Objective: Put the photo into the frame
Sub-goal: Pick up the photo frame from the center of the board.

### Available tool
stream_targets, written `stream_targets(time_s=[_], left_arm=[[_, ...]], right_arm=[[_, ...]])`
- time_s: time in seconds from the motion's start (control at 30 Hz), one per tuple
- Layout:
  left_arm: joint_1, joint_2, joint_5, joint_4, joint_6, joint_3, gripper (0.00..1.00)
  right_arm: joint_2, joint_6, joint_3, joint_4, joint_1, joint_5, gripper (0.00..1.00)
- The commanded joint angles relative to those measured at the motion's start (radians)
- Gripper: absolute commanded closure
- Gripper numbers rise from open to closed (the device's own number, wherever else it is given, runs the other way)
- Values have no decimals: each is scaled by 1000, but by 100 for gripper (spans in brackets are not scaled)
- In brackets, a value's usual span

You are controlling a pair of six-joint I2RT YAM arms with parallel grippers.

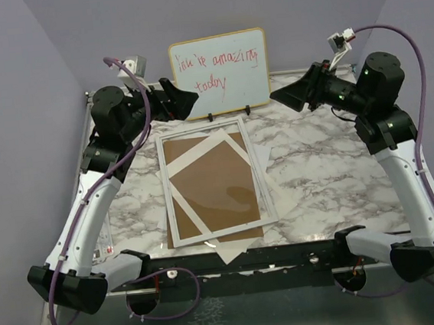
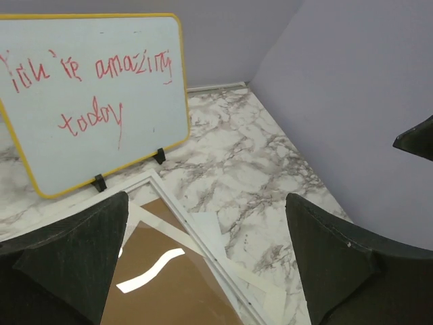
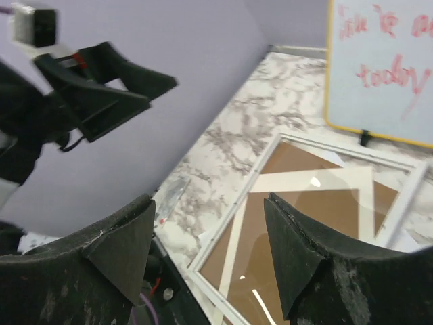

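Note:
The frame [image 1: 164,190] lies flat on the marble table, its thin white rim [image 2: 189,223] and glossy pane over a brown board [image 1: 213,201] and a tilted white mat [image 1: 196,149]. It also shows in the right wrist view [image 3: 231,217]. No printed photo shows. A plain white sheet [image 2: 206,227] pokes out from under the frame's right and near edges [image 1: 229,251]; I cannot tell whether it is the photo. My left gripper [image 1: 186,100] [image 2: 206,203] hangs open and empty above the frame's far left corner. My right gripper [image 1: 286,94] [image 3: 210,203] hangs open and empty, raised to the frame's far right.
A wood-edged whiteboard [image 1: 220,70] with red handwriting stands on small black feet right behind the frame [image 2: 88,95] [image 3: 382,68]. Purple walls close in the table at the back and both sides. Bare marble [image 1: 325,167] lies right of the frame.

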Motion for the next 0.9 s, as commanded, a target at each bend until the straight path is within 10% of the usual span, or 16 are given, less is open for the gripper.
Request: stream_targets(time_s=[0.0, 0.23, 0.53, 0.87], left_arm=[[-5, -38, -91, -12, 44, -45, 1], [-5, -68, -178, -13, 69, -153, 1], [-5, -36, -466, -174, 70, -282, 1], [-5, -9, -484, -170, -47, -389, 1]], right_arm=[[7, -44, -30, -127, 5, 251, 30], [9, 1, -104, -204, 6, 513, 28], [119, 8, -275, -206, 9, 311, 32], [210, 38, -453, -135, 111, 429, 32]])
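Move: The photo frame lies flat on the table, its middle about 41 cm below the left hand, 4 cm to its right and 3 cm back. The frame's middle is some 17 cm left of the right hand, 2 cm ahead and 44 cm down. From the left hand, the brown board under the frame is centred about 5 cm back and 4 cm right; the standing whiteboard is roughly 20 cm ahead, 11 cm right and 29 cm below. Down with both open hands towards the two long sides of the frame. The left sinks about 20 cm while easing left over the frame's left bar, fingers tipping down and swinging counter-clockwise. The right drops some 27 cm, first also forward and rightward, then drawing back a little and leftward, its fingers tipping down and swinging clockwise. ##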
